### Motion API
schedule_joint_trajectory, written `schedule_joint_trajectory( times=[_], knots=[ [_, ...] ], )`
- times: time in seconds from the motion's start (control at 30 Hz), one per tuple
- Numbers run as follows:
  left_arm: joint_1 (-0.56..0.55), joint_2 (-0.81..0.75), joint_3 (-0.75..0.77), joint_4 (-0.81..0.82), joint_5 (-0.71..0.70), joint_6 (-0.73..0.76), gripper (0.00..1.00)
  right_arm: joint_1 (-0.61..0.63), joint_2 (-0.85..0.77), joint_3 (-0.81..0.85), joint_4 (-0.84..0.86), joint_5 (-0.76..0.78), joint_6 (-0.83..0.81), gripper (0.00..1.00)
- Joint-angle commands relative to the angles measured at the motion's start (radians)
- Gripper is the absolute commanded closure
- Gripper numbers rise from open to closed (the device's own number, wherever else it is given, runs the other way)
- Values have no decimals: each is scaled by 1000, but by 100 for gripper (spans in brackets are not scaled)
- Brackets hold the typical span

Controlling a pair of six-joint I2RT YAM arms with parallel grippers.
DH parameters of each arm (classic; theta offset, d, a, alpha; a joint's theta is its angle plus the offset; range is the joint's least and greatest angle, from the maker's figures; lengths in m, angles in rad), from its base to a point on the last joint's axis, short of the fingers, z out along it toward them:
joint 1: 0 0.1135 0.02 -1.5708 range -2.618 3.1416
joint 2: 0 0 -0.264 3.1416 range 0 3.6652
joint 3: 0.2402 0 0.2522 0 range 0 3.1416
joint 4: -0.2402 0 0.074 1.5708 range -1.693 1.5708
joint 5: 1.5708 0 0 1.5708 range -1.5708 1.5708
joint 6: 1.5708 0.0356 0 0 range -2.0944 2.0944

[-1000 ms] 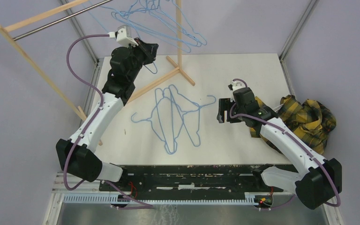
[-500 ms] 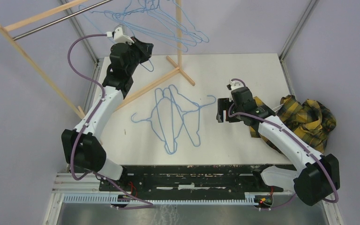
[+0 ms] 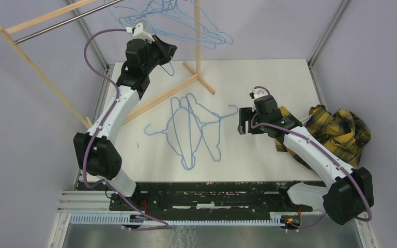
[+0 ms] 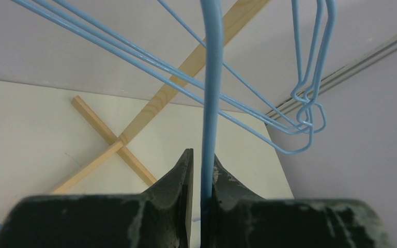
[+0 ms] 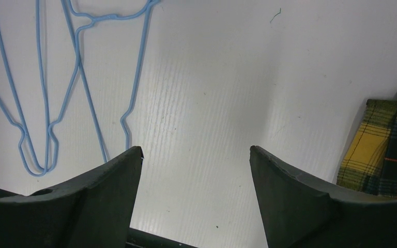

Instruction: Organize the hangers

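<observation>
Several light-blue wire hangers (image 3: 191, 129) lie overlapping on the white table's middle; some show in the right wrist view (image 5: 41, 93). More hangers (image 3: 186, 23) hang from the rack's rod at the back. My left gripper (image 3: 166, 51) is raised beside them, shut on the wire of a hanger (image 4: 210, 77) that runs straight up between its jaws. The hanging ones' notched corners (image 4: 305, 113) show just beyond. My right gripper (image 3: 244, 122) hovers open over bare table (image 5: 196, 150), just right of the lying hangers, with nothing between its fingers.
A wooden rack with a metal rod (image 3: 57, 23) stands at the back left. Its crossed feet (image 3: 196, 77) rest on the table. A yellow plaid shirt (image 3: 336, 129) lies crumpled at the right edge, beside the right arm (image 5: 387, 150).
The left arm has stretched back, carrying its hanger slightly rightwards towards the hanging ones. The right gripper has hardly moved.
</observation>
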Motion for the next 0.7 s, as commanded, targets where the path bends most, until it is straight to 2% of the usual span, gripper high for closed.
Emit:
schedule_joint_trajectory(
  times=[0.0, 0.07, 0.13, 0.3, 0.5, 0.57, 0.63, 0.67],
  knots=[
    [-1, 39, 78, -90, 80, -30, 97, 0, 2, 12, 46, 3, 12, 16],
    [-1, 50, 92, -97, 98, -31, 91, 1, -1, 11, 43, 2, 12, 15],
    [-1, 51, 93, -93, 110, -32, 75, 1, -5, 10, 38, 4, 8, 14],
    [-2, 8, 75, -74, 106, -22, 46, 1, -17, 3, 37, 12, 2, 13],
    [0, -52, 72, -114, 78, 15, 25, 1, -13, -3, 40, -2, 5, 13],
    [0, -80, 61, -135, 58, 32, 7, 1, -13, -7, 45, -7, 6, 13],
    [0, -114, 44, -153, 32, 57, 0, 1, -10, -9, 45, -11, 6, 13],
    [0, -131, 36, -163, 17, 70, 1, 0, -7, -10, 45, -11, 6, 13]
  ],
)
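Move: The left gripper holds a hanger by its side; the rack's rail runs roughly 10 cm ahead, 5 cm to the left and 13 cm above this hand. The hangers already on the rail hang about 8 cm ahead, 3 cm to the right and 5 cm above, and the rack's right post stands some 20 cm ahead and 8 cm to the right. From the idle right hand that part of the rail is about 28 cm ahead, 29 cm left and 36 cm above. Let go of the hanger: ease the left gripper about 1.5 cm to the right, then sink it about as much, turning slightly clockwise and tipping a little down, while opening the fingers from nearly shut to fully wide. As they finish opening, start drawing the hand back, away from the rail, by a centimetre or two with a slight rise. ##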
